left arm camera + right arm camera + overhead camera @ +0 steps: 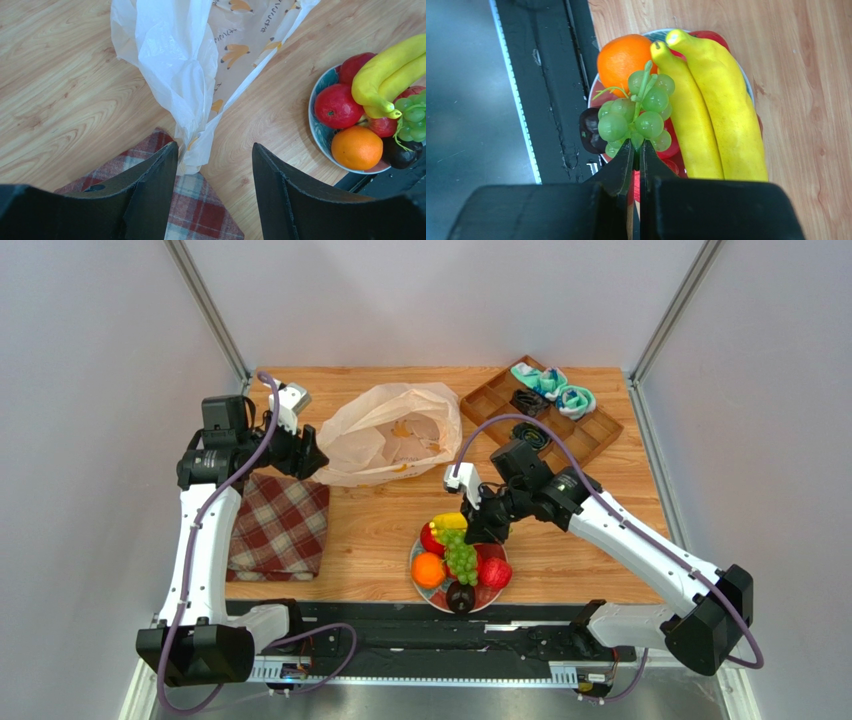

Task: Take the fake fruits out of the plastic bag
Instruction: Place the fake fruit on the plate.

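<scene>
The plastic bag (390, 435) lies crumpled at the back of the table, and I see no fruit inside it. My left gripper (310, 455) is open at its left edge. In the left wrist view a bag (175, 60) corner hangs between the open fingers (160, 175), brushing the left one. The fake fruits sit on a plate (418, 585): bananas (711, 110), orange (623, 52), red fruits (336, 105) and a dark one (588, 132). My right gripper (636, 145) is shut on the green grape bunch (636, 112), which rests on top of the pile.
A red plaid cloth (275, 525) lies on the left, partly under the left gripper. A brown compartment tray (575, 435) with teal cloth items and black bits stands at the back right. The black base rail (420, 635) runs just in front of the plate.
</scene>
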Controlling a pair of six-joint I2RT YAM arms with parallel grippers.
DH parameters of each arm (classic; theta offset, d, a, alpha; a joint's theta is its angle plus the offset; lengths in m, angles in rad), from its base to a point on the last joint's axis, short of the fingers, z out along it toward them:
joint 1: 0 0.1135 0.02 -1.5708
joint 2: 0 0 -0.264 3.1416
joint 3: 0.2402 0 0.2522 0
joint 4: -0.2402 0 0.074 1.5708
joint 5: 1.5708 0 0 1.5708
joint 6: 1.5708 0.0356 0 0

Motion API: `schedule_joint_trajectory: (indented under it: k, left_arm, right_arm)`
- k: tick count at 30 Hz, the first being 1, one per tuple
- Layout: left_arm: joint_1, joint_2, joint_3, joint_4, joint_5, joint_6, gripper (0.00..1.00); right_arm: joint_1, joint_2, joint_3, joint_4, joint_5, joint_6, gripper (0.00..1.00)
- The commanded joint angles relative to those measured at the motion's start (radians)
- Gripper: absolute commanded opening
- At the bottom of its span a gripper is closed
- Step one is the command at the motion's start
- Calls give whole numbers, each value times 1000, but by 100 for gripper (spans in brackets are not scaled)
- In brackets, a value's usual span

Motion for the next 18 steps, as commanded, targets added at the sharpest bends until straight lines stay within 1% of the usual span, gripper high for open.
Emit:
schedule_joint_trajectory:
  k: [1,3,4,5,7,8,9,12,14,16,17,18]
  left_arm:
    - [-4,-17,-3,16,30,-18,64]
    - [-4,-20,-6,19,30,-16,64]
    - [-4,-21,-9,18,30,-19,64]
    - [-4,-23,-12,19,31,-16,64]
    - [-3,-28,-15,19,33,-21,64]
    - [-4,-29,-15,21,33,-21,64]
    - [-3,-31,-18,21,33,-24,64]
    - [-4,-35,-20,21,30,-27,64]
    - [-4,-40,-18,21,19,-30,67]
    - [-4,-41,-11,15,4,-30,75]
    - [-3,-47,-5,10,-15,-30,99]
    - [-4,-51,5,6,-27,-30,99]
  right_arm:
    - [-3,1,-20,88,95,62,14]
    - [-3,6,-23,108,135,81,27]
    - [-4,6,-22,111,144,84,39]
    - [-4,4,-20,116,157,85,44]
    - [-4,1,-5,111,167,88,52]
    - [-4,0,1,104,177,88,54]
    - [-6,-2,19,101,180,93,60]
    - [-4,-12,67,87,210,114,66]
    - [-10,-32,95,79,243,119,70]
    - [-26,-54,136,64,294,114,75]
    - [-32,-61,142,65,324,116,76]
    - [-43,-72,145,68,391,133,80]
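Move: The right fingers are shut at the green grapes over the plate; the bunch's middle is about 3 cm back, 2 cm to the left and 2 cm below them. The bananas lie some 3 cm ahead and 4 cm lower. About 6 cm down, the orange is 6 cm back and 8 cm left, and the wrinkled red fruit is 7 cm back and 5 cm right. From the left hand the grapes are roughly 17 cm back, 24 cm right and 11 cm lower. Open the right gripper wide to let go of the grapes, drawing it forward off the bunch and across the bananas, about 4 cm in all. Let it sink 1 cm at first, then climb past its starting height, while the wrist swings some 10 degrees clockwise. Keep the left hand by the bag and spread its fingers slightly wider. ##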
